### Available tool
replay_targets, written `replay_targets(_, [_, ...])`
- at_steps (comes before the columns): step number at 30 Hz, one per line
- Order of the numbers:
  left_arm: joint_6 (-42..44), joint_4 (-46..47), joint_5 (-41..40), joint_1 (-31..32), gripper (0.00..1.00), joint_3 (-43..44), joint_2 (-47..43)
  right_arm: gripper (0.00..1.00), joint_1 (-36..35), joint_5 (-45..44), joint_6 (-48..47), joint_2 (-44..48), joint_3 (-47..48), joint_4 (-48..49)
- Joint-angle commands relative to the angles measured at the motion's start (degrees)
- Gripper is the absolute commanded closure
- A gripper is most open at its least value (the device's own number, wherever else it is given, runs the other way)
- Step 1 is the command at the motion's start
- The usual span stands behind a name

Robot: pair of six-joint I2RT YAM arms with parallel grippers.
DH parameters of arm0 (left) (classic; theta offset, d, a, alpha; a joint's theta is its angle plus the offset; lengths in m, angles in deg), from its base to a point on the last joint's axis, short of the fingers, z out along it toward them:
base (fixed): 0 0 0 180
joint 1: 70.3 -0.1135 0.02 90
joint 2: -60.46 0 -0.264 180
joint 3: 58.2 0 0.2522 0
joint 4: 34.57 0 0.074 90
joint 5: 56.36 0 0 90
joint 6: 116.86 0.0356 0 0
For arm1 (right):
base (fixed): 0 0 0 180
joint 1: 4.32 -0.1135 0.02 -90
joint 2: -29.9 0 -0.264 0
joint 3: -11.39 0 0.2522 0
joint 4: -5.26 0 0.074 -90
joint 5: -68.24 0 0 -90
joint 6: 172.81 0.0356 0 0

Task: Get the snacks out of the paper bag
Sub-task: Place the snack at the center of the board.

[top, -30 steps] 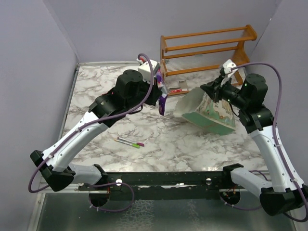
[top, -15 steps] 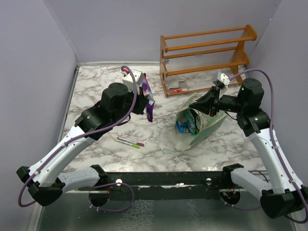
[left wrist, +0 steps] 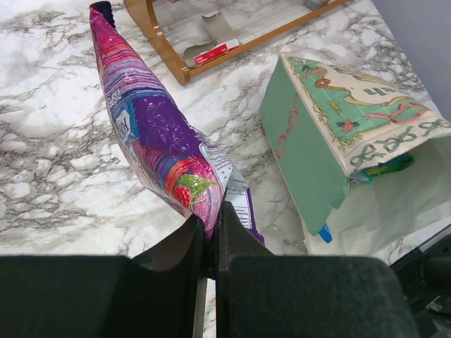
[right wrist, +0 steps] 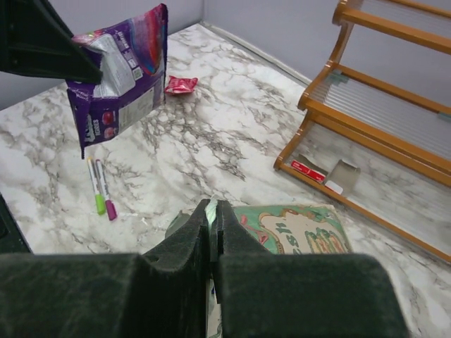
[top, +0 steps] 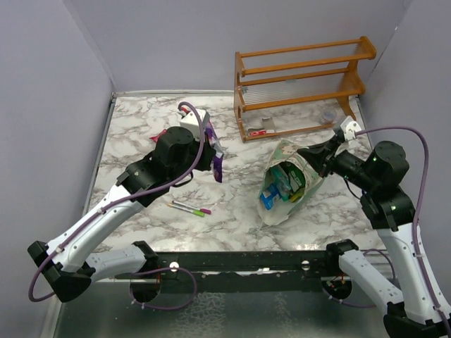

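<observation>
My left gripper [top: 210, 146] [left wrist: 211, 211] is shut on the lower edge of a purple snack packet [top: 218, 160] [left wrist: 151, 130] and holds it in the air above the marble, left of the paper bag. The pale green paper bag [top: 280, 204] [left wrist: 310, 134] [right wrist: 299, 229] lies tilted on the table, mouth facing the near side. Several more snacks, teal, blue and green [top: 282, 184] [left wrist: 390, 166], show inside it. My right gripper [top: 318, 156] [right wrist: 213, 208] is shut on the bag's far edge, pinching the paper.
An orange wooden rack [top: 303, 70] [right wrist: 394, 91] stands at the back right with a red-and-white flat item [top: 262, 132] [right wrist: 308, 170] on its base. Two marker pens [top: 190, 208] [right wrist: 99, 191] lie near the front left. A small red packet [right wrist: 181, 84] lies on the marble far left.
The left gripper carried the purple packet left, away from the bag. The right gripper swung right and lowered the bag, which now lies with its mouth and contents showing.
</observation>
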Motion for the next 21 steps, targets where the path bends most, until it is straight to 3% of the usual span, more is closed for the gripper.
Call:
replay_targets(1, [-1.2,2.3,-4.3,-0.6,1.0,-0.6,-2.2,0.99,-0.3,-9.6,1.6,-0.6,1.5,1.6])
replay_targets(13, [1.3,-3.4,-4.4,-10.4,1.0,0.3,3.6,0.98,-0.3,-10.6,2.4,0.4,0.6,3.2])
replay_targets(17, [5.3,-8.2,-13.5,-15.2,1.0,0.2,9.0,0.99,-0.3,-10.4,2.1,0.8,0.7,3.4])
replay_targets(21, [9.3,-7.3,-17.5,-23.8,1.0,-0.2,14.4,0.99,-0.3,-9.9,1.9,1.0,0.9,3.9])
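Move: The open middle of the board, marked by the red snack already lying there, is roughly 21 cm ahead of the left hand, 19 cm to its left and 29 cm below. The two pens lie about 5 cm back and 8 cm to its left; the paper bag stands about 25 cm to its right, nearly level with it. From the right hand, the red snack lies some 24 cm ahead and 49 cm left. Leftward, down and forward, slowly at first and then gathering speed, the left hand carries the still-pinched purple snack away from the paper bag towards the red snack on the board, about 11 cm left and 9 cm down, turning some 20 degrees counter-clockwise. The right hand keeps its pinch on the bag, easing about 2 cm forward and to the right with a slight clockwise turn. ##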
